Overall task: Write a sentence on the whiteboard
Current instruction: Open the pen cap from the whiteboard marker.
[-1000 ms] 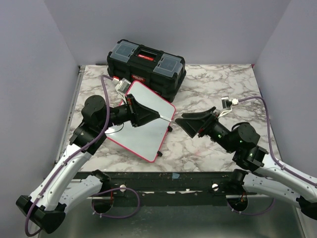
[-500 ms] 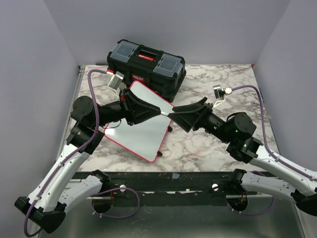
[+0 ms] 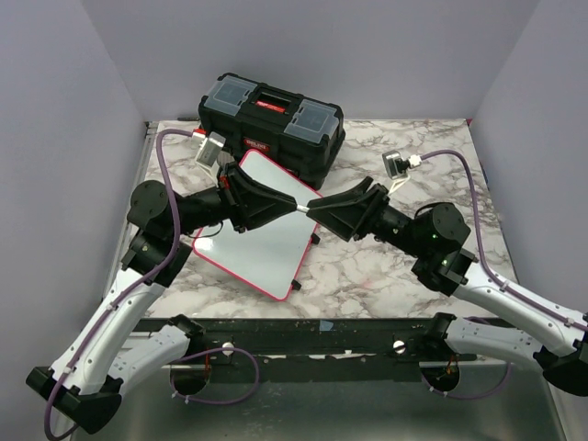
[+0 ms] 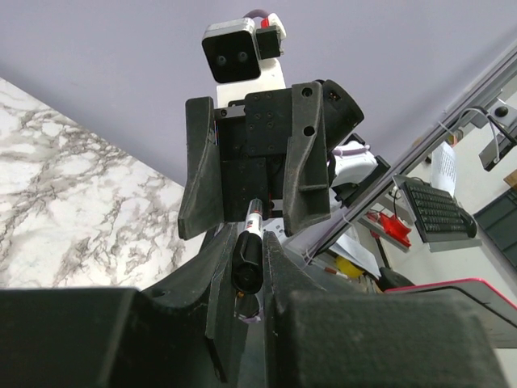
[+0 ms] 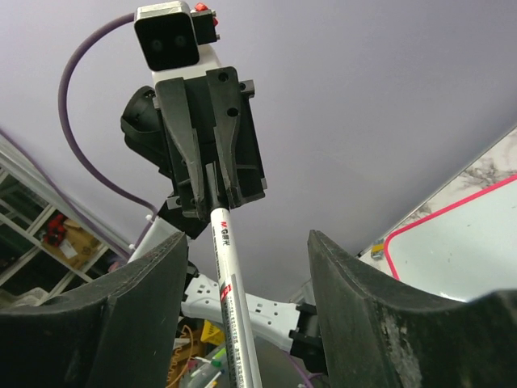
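The whiteboard (image 3: 262,241) lies tilted on the marble table, its glossy face blank; no sentence shows on it. My left gripper (image 3: 290,208) is shut on a marker pen (image 3: 304,209) and holds it in the air above the board, pointing right. In the left wrist view the pen's black end (image 4: 247,260) sits clamped between the fingers. My right gripper (image 3: 319,208) is open, facing the left one, its fingers on either side of the pen's free end. In the right wrist view the white barrel (image 5: 230,299) runs between the spread fingers, nearer the left one. The board's corner (image 5: 464,242) shows at the right.
A black toolbox (image 3: 272,124) with red labels stands at the back of the table, just behind the whiteboard. Purple walls enclose the table on three sides. A black rail (image 3: 312,335) runs along the near edge by the arm bases.
Both grippers rose off the board. The right gripper moved left and up until its open fingers came around the pen's end. The left gripper still holds the pen.
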{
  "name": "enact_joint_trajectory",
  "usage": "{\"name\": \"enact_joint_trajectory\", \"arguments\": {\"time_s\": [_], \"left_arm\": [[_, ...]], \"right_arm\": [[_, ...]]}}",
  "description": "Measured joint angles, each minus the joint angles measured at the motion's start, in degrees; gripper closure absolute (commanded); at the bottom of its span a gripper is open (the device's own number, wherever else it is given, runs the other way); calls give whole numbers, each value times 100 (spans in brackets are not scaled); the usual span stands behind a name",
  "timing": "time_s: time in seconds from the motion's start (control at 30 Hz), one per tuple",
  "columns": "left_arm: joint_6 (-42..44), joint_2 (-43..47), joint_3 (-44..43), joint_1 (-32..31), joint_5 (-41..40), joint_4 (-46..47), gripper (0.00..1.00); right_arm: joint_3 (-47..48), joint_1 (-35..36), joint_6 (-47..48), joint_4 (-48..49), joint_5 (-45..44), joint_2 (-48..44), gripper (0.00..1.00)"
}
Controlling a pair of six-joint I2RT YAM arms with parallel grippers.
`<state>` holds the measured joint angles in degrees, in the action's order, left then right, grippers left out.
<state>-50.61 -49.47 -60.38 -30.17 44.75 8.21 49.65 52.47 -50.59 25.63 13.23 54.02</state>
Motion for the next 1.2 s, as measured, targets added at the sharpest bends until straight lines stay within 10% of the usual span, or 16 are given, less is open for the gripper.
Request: {"name": "enact_joint_trajectory", "arguments": {"time_s": [0.7, 1.2], "left_arm": [[-50, 162, 223, 4, -417, 382, 100], [-146, 245, 396, 11, -538, 592, 100]], "right_arm": [[153, -9, -256, 348, 173, 258, 70], [164, -35, -345, 483, 271, 389, 72]]}}
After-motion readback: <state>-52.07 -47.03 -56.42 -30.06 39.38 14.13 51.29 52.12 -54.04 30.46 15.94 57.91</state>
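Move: The marker, still capped, runs roughly left-right from the left gripper's shut fingers. Its middle lies about 3 cm left of the right hand, perhaps 1 cm ahead and 1 cm above, already between that hand's half-open fingers; from the left hand it is about 4 cm to the right, level. The left gripper is some 7 cm left of the right one. The whiteboard lies flat about 40 cm below the right hand, some 18 cm ahead and 15 cm left. Close the right gripper around the marker's free, right-hand end, from a bit over half open to roughly a quarter, while easing that hand about 1 cm left and 1 cm up along the marker towards the left gripper. Keep the left fingers shut on the other end, letting that hand drift 1 cm forward and left and turn some 5 degrees counter-clockwise. Don't pull yet. ##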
